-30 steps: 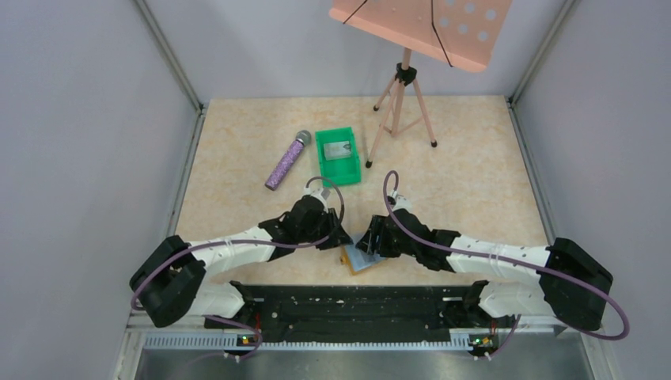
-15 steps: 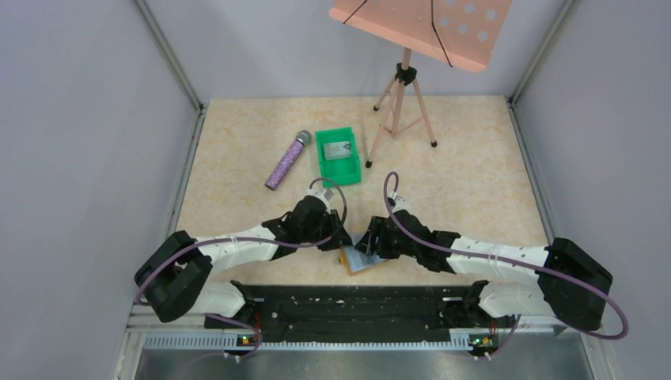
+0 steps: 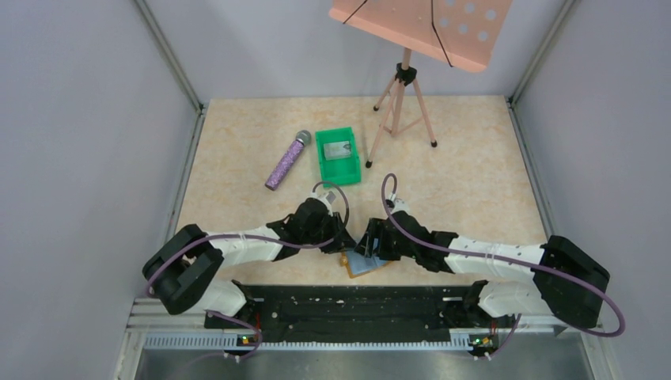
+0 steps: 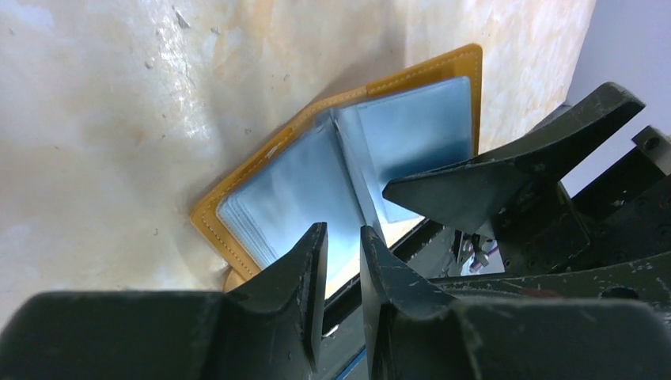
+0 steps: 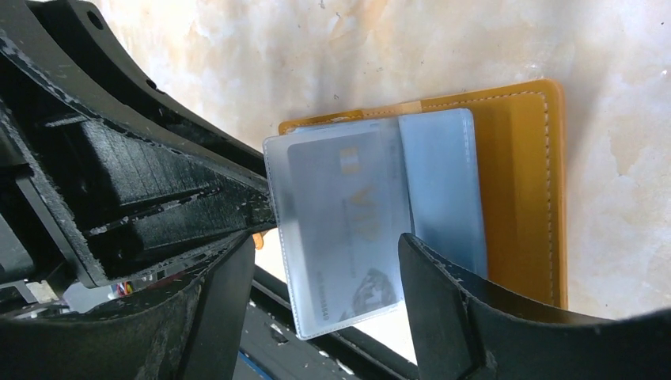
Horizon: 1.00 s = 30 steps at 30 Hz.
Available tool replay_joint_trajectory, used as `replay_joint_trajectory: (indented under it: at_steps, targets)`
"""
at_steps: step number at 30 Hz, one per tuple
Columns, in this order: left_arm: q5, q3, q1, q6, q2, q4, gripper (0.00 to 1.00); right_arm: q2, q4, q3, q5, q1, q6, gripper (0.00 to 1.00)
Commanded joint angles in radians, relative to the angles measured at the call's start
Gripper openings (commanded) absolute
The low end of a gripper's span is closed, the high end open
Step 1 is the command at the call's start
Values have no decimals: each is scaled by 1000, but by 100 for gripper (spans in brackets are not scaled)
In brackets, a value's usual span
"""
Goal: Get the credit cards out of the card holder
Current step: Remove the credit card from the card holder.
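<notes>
The card holder [image 3: 365,265] lies open at the table's near edge, tan-brown [image 5: 522,182] with pale blue-grey sleeves [image 4: 293,182]. One clear sleeve stands up from its middle with a silvery-grey credit card [image 5: 348,229] inside. My left gripper [image 3: 342,244] [image 4: 343,233] is slightly open, one finger against that sleeve's edge, and its fingers [image 5: 198,206] show at the left of the right wrist view. My right gripper [image 3: 365,241] [image 5: 324,241] is open, one jaw on each side of the raised sleeve without touching it. Its finger [image 4: 475,186] hangs over the holder's right half. Another grey card [image 3: 338,149] lies in the green bin.
The green bin [image 3: 342,170] sits mid-table with a purple microphone [image 3: 286,160] to its left. A pink music stand's tripod [image 3: 405,103] stands at the back. The black rail [image 3: 356,301] runs just below the holder. Grey walls close in both sides.
The right gripper's jaws have spread wider around the raised sleeve. The left arm has shifted slightly, still touching the sleeve.
</notes>
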Motion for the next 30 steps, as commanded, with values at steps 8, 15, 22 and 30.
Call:
replay_joint_trajectory:
  at_steps: [8,15,22,30]
  targets:
    - [71,4,-7,-29,29,127,27,-86,-134,73,87,-10,-56,59]
    - [88,52,-23,-17,73,128,27,-160,-214,92,106,-10,-84,51]
    - [113,108,-40,-12,135,140,28,-291,-327,122,138,-10,-154,45]
    - [110,174,-45,2,210,124,28,-341,-346,103,132,-11,-185,32]
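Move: The open card holder's middle lies about 4 cm to the left hand's right, 2 cm back and 3 cm below its fingertips. The right hand is nearly over it already: the holder sits roughly 1 cm back, 1 cm to its right and 3 cm down. The green box stands some 21 cm ahead of the left hand and 4 cm to its left; the microphone is about 15 cm left and 20 cm ahead of that hand. Right hand lifts 6 cm and clears rightward, fingers narrowing, while left crosses 5 cm right over the holder. ##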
